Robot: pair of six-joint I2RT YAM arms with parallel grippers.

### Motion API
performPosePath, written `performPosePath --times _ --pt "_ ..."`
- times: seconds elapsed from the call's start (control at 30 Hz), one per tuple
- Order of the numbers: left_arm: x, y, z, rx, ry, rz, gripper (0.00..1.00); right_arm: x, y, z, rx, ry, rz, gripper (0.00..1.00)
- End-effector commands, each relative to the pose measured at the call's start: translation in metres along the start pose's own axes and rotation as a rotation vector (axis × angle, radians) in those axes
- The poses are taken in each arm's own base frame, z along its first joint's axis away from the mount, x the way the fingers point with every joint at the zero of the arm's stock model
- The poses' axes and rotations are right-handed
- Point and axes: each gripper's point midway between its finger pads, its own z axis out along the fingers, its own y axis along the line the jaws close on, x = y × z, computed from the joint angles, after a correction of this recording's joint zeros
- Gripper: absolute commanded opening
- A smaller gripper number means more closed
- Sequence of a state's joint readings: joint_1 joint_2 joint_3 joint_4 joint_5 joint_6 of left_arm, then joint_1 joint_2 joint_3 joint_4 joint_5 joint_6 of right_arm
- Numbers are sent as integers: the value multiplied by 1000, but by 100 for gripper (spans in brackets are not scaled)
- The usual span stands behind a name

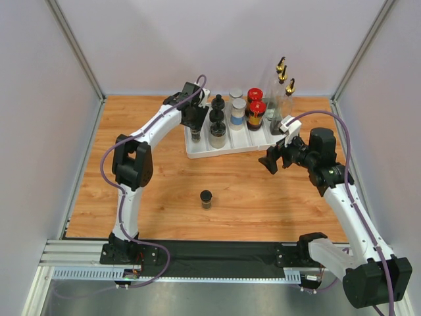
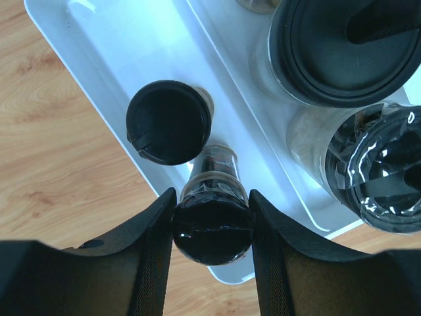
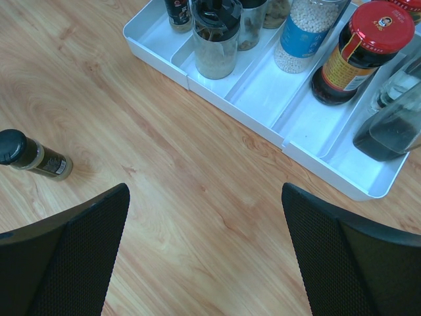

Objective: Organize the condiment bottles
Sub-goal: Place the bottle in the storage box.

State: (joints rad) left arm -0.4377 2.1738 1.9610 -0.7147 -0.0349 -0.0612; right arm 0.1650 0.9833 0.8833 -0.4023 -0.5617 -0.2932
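Observation:
My left gripper [image 2: 212, 217] is shut on a small black-lidded jar [image 2: 212, 230] at the near end of the white tray's [image 2: 118, 46] left compartment. I cannot tell whether the jar rests on the tray floor. A second small black-lidded jar [image 2: 169, 122] stands just beyond it. Medium black-lidded jars [image 2: 342, 49] fill the neighbouring compartment. In the top view my left gripper [image 1: 195, 129] is over the tray's [image 1: 227, 150] left end. Grey-lidded jars [image 1: 238, 112], red-capped jars [image 1: 256, 112] and gold-spouted bottles [image 1: 283, 85] stand to its right. One small jar [image 1: 206, 198] stands alone on the table. My right gripper [image 1: 273, 160] hangs open and holds nothing.
In the right wrist view, my right gripper [image 3: 204, 191] is above bare wood, with the lone small jar [image 3: 33, 155] to its left and the tray [image 3: 230, 92] ahead. Grey walls enclose the wooden table on three sides.

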Motion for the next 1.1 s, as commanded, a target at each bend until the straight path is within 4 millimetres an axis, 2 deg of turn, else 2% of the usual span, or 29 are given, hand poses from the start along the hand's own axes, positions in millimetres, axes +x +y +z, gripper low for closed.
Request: performPosePath --times 0.0,0.07,0.1,0.27,0.37,0.63,0.8,0.87,1.07 --pt "-17 4 -5 -7 -35 20 35 -7 -4 0 8 -22 -30 100" --pt "-17 4 -5 -9 -35 22 40 -7 -4 0 9 -19 -28 100" --pt "-17 3 -5 -8 -35 24 48 -7 -4 0 11 -18 -30 100" --pt "-21 6 -12 -18 -48 27 71 -6 -4 0 10 -16 -28 100" --pt "-26 8 -20 -23 -65 32 78 -7 -5 0 13 -19 -32 100" --pt "-41 11 -50 -39 -132 30 82 -7 -5 -1 16 -18 -38 100" --pt "-46 19 -86 -77 -203 27 87 -7 -5 -1 17 -19 -44 100" --pt "-45 18 -102 -72 -234 25 92 -7 -6 -2 22 -18 -47 100" --pt "-26 9 -138 -15 -287 2 97 -7 -9 -3 42 -14 -63 100"
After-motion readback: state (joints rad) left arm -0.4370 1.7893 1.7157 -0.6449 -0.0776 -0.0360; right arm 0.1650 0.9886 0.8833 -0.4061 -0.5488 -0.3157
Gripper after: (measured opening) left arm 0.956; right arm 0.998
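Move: The left gripper still holds the small black-capped bottle over the storage box's leftmost slot, whose free spot lies straight beneath, floor some 7 cm down. The other small bottle stands about 5 cm ahead of the hand in that slot. One slot over, the taped-lid jar is level and roughly 8 cm to the right, the black-lidded jar 6 cm ahead and 8 cm right. From the right hand the spot is about 19 cm ahead, 23 cm left and 15 cm below. Settle the left gripper down less than a centimetre so the bottle sits in the leftmost slot, then stay there and spread the fingers to let go of its cap. Next lift straight up, soon drawing back and a little left away from the box, about 10 cm up in all, fingers opening nearly full and tipping some 10 degrees outward from vertical. ##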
